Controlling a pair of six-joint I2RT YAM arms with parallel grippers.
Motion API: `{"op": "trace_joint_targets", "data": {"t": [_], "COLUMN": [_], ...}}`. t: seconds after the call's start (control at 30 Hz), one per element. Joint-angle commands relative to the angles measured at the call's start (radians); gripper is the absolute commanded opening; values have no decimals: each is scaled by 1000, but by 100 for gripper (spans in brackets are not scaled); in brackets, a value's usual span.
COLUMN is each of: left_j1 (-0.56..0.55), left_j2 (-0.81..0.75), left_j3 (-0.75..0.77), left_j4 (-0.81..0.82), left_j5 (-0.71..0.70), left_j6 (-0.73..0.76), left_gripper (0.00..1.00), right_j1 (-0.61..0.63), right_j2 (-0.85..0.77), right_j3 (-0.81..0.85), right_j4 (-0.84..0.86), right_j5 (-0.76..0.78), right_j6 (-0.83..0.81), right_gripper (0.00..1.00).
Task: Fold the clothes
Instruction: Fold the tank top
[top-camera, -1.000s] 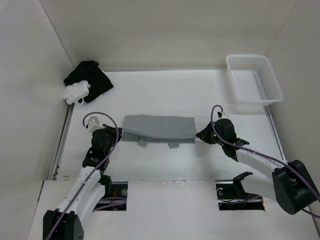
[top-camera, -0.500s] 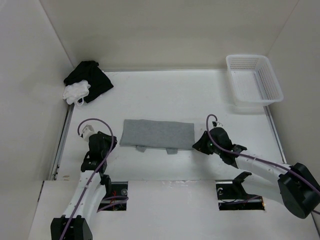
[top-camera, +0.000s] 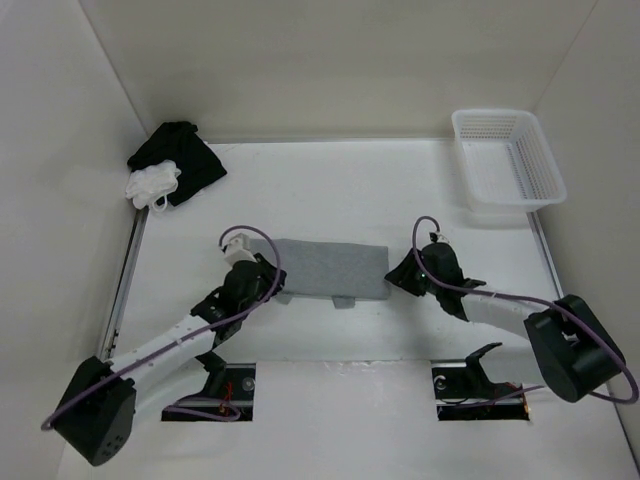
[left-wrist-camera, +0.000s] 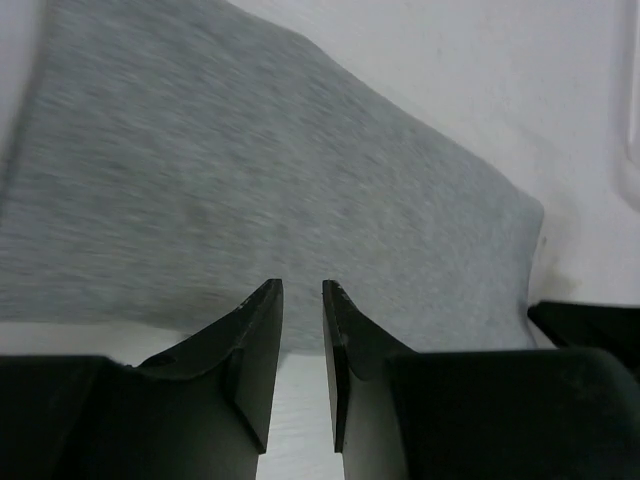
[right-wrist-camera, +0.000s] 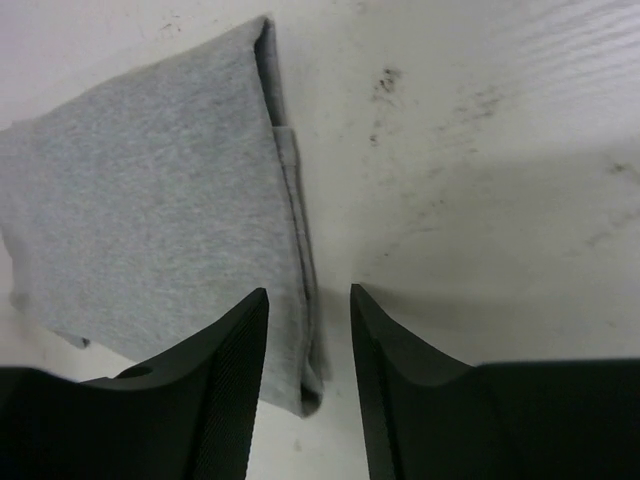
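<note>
The clothes (top-camera: 330, 267), a heather-grey knit top, lie folded into a flat strip in the middle of the table, with two small tabs of fabric sticking out at the near edge. My left gripper (top-camera: 274, 288) hovers at the strip's left near corner. In the left wrist view the left gripper (left-wrist-camera: 300, 290) is open by a narrow gap over the grey fabric (left-wrist-camera: 250, 180), with nothing between the jaws. My right gripper (top-camera: 397, 276) sits at the strip's right end. It (right-wrist-camera: 308, 292) is open, and the folded right edge of the top (right-wrist-camera: 150, 190) runs between its jaws.
A white basket (top-camera: 508, 160) stands at the back right. A black cloth bundle (top-camera: 185, 158) with a small white cloth (top-camera: 152, 185) on it lies in the back left corner. Two cutouts with cables (top-camera: 225, 385) are at the near edge by the arm bases.
Both grippers went from shut to open and let go of the top, which now lies flatter. The left arm pulled back, then swung right to the top's left end.
</note>
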Motion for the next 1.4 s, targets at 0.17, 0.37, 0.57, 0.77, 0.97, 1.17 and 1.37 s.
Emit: {"op": "trace_joint_targets", "data": {"t": [0.17,0.37,0.57,0.77,0.97,1.17,1.37], "left_j1": [-220,-203,-205,-223,-226,-208,-162], "left_j2": [141,118,118,171,147,51,-37], "left_j3": [103,96,94,96,89,40,-9], "left_j4": [256,281,287,328,340,328,314], "left_j5": [-175,-169,-167,-146,-140,-115,-72], "left_j6": [51,65,72,59,54,54,51], "left_gripper": [21,21,21,21,21,22,22], "right_j1": [-2,7,-12,-32,53,238,335], "right_j2": [136,180,-94,-521,-560,-275,18], "right_j3": [19,-4,-71,-21,178,414,618], "right_j4": [132,222,152,-289,-471,-477,-479], "right_j5": [-76,-51,54,139,195,289,308], "right_j6": [51,126,128,40,-7,-26,-31], "right_gripper": [32,9,0,0,0,1,2]}}
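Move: The folded tank top lies crosswise between the hands. Its right edge, which the right hand goes for, is about 2 cm ahead and 2 cm to the left of that hand, 1 cm lower; a strap tab sticks out some 11 cm to the hand's left and 5 cm back. The white basket is roughly 25 cm ahead and 25 cm right. From the left hand that same edge lies about 23 cm right, 2 cm ahead and 6 cm below. Left, a little forward and slightly down, the right hand eases its open fingers over the tank top's right edge and pinches it shut, then lifts about 15 cm while drifting back to the right, and finally swings some 10 cm left, carrying the end over the rest of the cloth. The left hand, fingers staying parted, shifts 5 cm right and rises about 7 cm above the cloth, fingertips tilting up. ##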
